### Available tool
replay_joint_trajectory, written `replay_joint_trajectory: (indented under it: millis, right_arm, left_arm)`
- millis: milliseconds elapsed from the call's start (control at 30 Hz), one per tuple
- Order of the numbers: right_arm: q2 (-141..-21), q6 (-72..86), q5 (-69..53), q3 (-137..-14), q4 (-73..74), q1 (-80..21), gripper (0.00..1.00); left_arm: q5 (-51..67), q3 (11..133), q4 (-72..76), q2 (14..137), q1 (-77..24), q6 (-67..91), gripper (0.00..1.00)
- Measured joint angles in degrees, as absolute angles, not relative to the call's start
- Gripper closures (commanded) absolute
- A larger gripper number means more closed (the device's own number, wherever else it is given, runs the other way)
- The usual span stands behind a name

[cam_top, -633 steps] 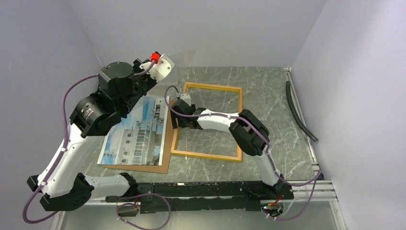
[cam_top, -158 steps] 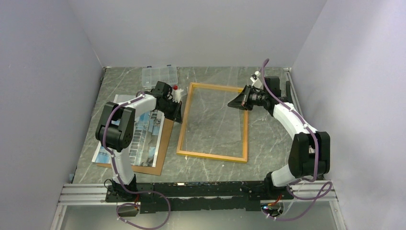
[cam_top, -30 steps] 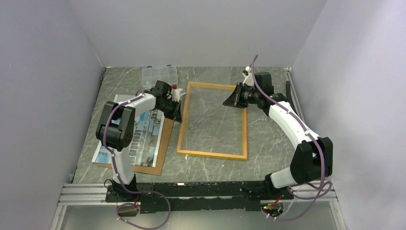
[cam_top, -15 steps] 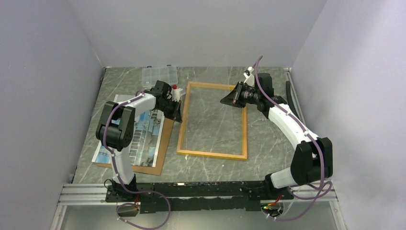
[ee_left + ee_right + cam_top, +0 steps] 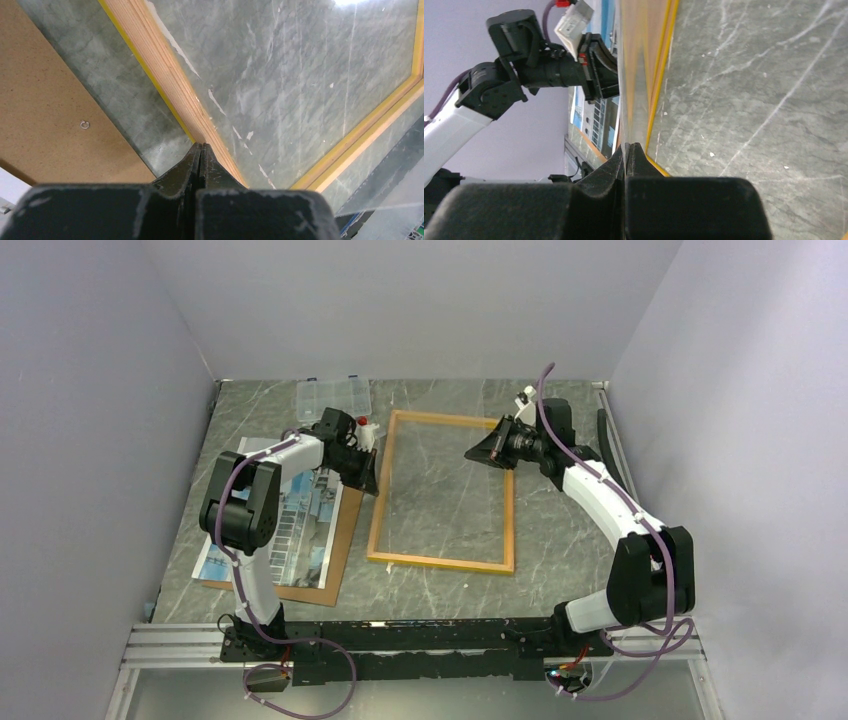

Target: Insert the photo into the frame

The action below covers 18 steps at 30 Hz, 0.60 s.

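The frame [image 5: 440,562], with its yellow-orange border, lies flat mid-table. To its left the photo [image 5: 290,530] of a building lies on a brown backing board [image 5: 336,562]. My left gripper [image 5: 368,468] is shut and empty. In the left wrist view its tips [image 5: 201,146] touch the outer side of the frame's wooden left rail [image 5: 165,75]. My right gripper [image 5: 472,454] hovers over the frame's far right part. In the right wrist view it [image 5: 628,145] is shut on the edge of a thin clear sheet [image 5: 634,100], seen edge-on above the frame [image 5: 659,85].
A small clear plastic compartment box [image 5: 335,397] sits at the back left, just behind the left gripper. A black hose [image 5: 625,480] runs along the right wall. Grey walls close the table on three sides. The left arm [image 5: 539,65] shows across the frame in the right wrist view.
The right gripper has shifted slightly left and back with the clear sheet. The frame's near end has crept a little to the left. The left gripper has stayed at the rail.
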<state>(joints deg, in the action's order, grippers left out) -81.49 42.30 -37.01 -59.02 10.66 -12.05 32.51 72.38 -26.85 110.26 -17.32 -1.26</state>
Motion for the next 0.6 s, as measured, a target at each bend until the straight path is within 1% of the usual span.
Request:
replay_joint_trajectory:
  millis: [600]
  right_arm:
    - [-81.0,42.3,-30.9,-52.4,11.5,-10.9,1.00]
  left_arm:
    - [32.5,72.4,-26.8,110.2,-17.1,-1.2,0.97]
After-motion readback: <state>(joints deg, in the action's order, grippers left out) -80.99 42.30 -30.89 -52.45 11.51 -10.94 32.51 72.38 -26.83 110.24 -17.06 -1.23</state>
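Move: The right gripper holds the clear sheet by its right edge; the yellow frame's right rail lies about 9 cm to its right, roughly level fore-and-aft and some 17 cm below. The frame's left rail is about 17 cm to its left, just as far down. The left gripper's shut tips are at that left rail, with the photo about 18 cm to their left and 5 cm back; the right rail is some 26 cm to their right. Lower the right gripper about 5 cm towards the frame's right rail, keeping the clear sheet's edge pinched, and let it drift some 2 cm to the right on the way. Tip its fingers a little more steeply down, under 10 degrees, with a slight clockwise turn. Keep the left gripper shut and still, its tips resting on the frame's left rail. ##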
